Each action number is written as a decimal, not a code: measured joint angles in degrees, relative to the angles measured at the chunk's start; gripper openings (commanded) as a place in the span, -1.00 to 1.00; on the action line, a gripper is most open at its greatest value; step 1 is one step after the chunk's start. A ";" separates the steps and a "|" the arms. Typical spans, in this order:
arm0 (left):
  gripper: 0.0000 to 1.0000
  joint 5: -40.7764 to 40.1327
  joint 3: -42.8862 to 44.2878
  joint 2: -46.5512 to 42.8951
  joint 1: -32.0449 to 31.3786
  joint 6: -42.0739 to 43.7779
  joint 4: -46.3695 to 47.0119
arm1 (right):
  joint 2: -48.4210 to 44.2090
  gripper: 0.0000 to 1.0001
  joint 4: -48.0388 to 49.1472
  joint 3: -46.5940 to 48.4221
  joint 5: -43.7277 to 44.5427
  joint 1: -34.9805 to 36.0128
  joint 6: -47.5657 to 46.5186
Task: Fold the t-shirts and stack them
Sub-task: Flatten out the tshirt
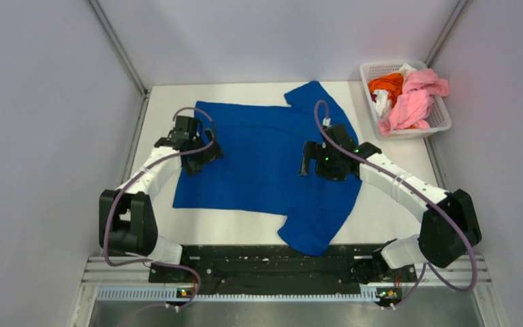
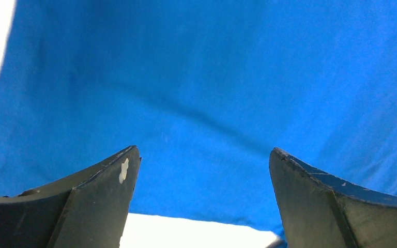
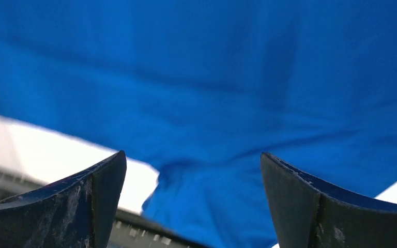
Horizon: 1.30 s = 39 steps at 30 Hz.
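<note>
A royal blue t-shirt (image 1: pixel 265 163) lies spread flat on the white table (image 1: pixel 395 211), plain side up; no print shows. One sleeve points to the far side and the other reaches the near edge. My left gripper (image 1: pixel 201 162) hovers over the shirt's left edge, open, with only blue cloth (image 2: pixel 201 93) and a strip of table between its fingers (image 2: pixel 103 191). Over the shirt's right half, my right gripper (image 1: pixel 308 163) is also open and holds nothing; below it the blue cloth (image 3: pixel 212 103) shows a soft fold near the sleeve.
A white lattice basket (image 1: pixel 444 121) stands at the far right corner of the table, holding a pink tee (image 1: pixel 415 99), an orange one (image 1: pixel 387 83) and a white one (image 1: pixel 382 102) in a crumpled heap. Grey walls close in both sides. A black rail (image 1: pixel 265 262) runs along the near edge.
</note>
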 measured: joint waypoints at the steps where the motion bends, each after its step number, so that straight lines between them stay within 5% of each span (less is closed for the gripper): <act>1: 0.98 -0.13 2.69 1.55 0.76 0.57 0.00 | 1.07 0.97 0.79 0.04 1.46 -2.40 -0.50; 10: 0.98 4.83 20.52 22.49 8.55 2.75 1.55 | 19.47 0.97 7.61 6.99 6.60 -16.87 -6.25; 20: 0.98 7.50 37.22 39.36 9.86 2.16 -1.40 | 34.49 0.97 11.37 19.96 7.67 -20.72 -11.47; 34: 0.98 9.70 45.92 44.44 10.95 1.03 -2.95 | 41.92 0.97 14.34 30.45 3.30 -24.98 -12.79; 39: 0.98 7.23 36.44 36.13 10.95 1.42 -1.38 | 33.16 0.97 15.43 23.15 4.42 -25.05 -13.51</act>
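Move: From my left hand, the shirt's far left corner lies about 30 cm ahead, 5 cm left and 5 cm below; its near left corner is some 21 cm back and 15 cm left. From my right hand, the far right shoulder edge is roughly 30 cm ahead, 11 cm right and 9 cm down. The far sleeve stands about 42 cm ahead and 6 cm left, the laundry basket some 33 cm ahead and 39 cm right. With both grippers wide open, I sweep them forward and down onto the blue shirt, left hand about 20 cm out and slightly left, right hand some 25 cm out and 12 cm right, turning clockwise. Once low, they push along the cloth towards its far corner and shoulder, then start to lift and draw back a few centimetres. ##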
